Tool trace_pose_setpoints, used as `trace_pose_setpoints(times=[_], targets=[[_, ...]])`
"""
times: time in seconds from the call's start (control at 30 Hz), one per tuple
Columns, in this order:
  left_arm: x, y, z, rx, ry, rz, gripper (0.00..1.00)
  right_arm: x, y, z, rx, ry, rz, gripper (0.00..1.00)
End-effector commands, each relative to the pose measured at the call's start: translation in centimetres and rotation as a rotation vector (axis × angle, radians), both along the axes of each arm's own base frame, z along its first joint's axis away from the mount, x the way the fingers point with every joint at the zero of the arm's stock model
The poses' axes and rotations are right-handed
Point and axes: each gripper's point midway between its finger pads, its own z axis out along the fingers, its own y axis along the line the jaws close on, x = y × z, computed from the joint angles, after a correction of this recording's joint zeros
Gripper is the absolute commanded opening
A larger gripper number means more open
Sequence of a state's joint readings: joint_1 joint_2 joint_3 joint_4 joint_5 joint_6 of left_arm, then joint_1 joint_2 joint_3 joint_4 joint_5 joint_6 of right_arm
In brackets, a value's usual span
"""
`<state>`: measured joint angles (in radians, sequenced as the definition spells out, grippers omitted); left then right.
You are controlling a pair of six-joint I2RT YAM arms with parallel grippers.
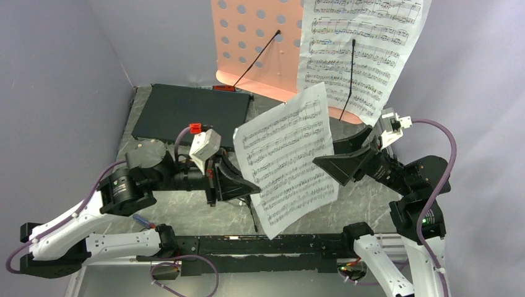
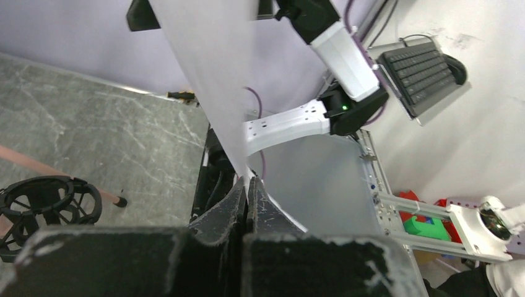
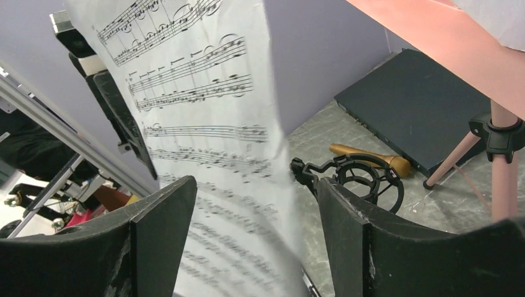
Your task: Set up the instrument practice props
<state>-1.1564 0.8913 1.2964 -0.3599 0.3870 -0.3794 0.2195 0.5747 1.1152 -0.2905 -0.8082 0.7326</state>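
The pink-copper perforated music stand [image 1: 254, 43] rises at the back, with one white sheet-music page [image 1: 362, 49] leaning on its right half. A second page [image 1: 288, 158] hangs tilted in mid-air over the table. My left gripper [image 1: 252, 187] is shut on that page's lower left edge; the left wrist view shows the paper [image 2: 210, 74] pinched between the closed tips [image 2: 247, 185]. My right gripper [image 3: 255, 185] stands open at the page's right edge, and the page [image 3: 204, 111] runs between its spread fingers. The black ring mount [image 3: 365, 179] and the gold microphone [image 3: 368, 158] lie on the table beyond.
A flat black box [image 1: 192, 111] lies at the back left of the marbled table [image 1: 365, 198]. The music stand's pink pole and tripod hub [image 3: 501, 167] stand close on the right in the right wrist view. Lilac walls close in both sides.
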Motion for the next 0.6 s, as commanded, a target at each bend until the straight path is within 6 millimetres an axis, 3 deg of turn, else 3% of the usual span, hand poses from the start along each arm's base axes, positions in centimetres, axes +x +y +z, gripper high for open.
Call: trace_pose_setpoints(times=[0.0, 0.47, 0.57], targets=[[-2.3, 1.1, 1.2, -0.055, -0.062, -0.109, 0.03, -0.2, 0.1, 0.7, 0.015, -0.044, 0.011, 0.74], [-1.0, -1.2, -1.0, 0.046, -0.016, -0.092, 0.05, -3.4, 1.4, 1.2, -0.007, -0.117, 0.238, 0.6], [-0.7, -1.4, -1.2, 0.051, -0.012, -0.081, 0.05, -3.6, 1.4, 0.8, -0.04, -0.116, 0.251, 0.46]])
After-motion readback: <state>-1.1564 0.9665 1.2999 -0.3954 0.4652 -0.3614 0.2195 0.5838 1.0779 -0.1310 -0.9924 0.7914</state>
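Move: Between the right hand's wide-open fingers stands the loose right edge of the sheet, about 1 cm to the right of the hand point. Counted from the left hand, which already pinches the opposite side of the sheet, this edge is some 8 cm ahead and 14 cm to the right, about level. From the right hand, the stand's lip centres roughly 17 cm ahead, 6 cm left and 15 cm lower; the sheet already on the stand is about 20 cm ahead, 8 cm right, level. Keeping its pinch on the sheet, the left hand first eases back and a little left and up by about 2 cm, then reverses, sweeping right and down some 5 cm with its fingertips dipping slightly, to feed the edge towards the right gripper. The right hand waits briefly, then draws back about 2.5 cm and slightly left, turning some 10 degrees counter-clockwise while its fingers partly close around the edge. ##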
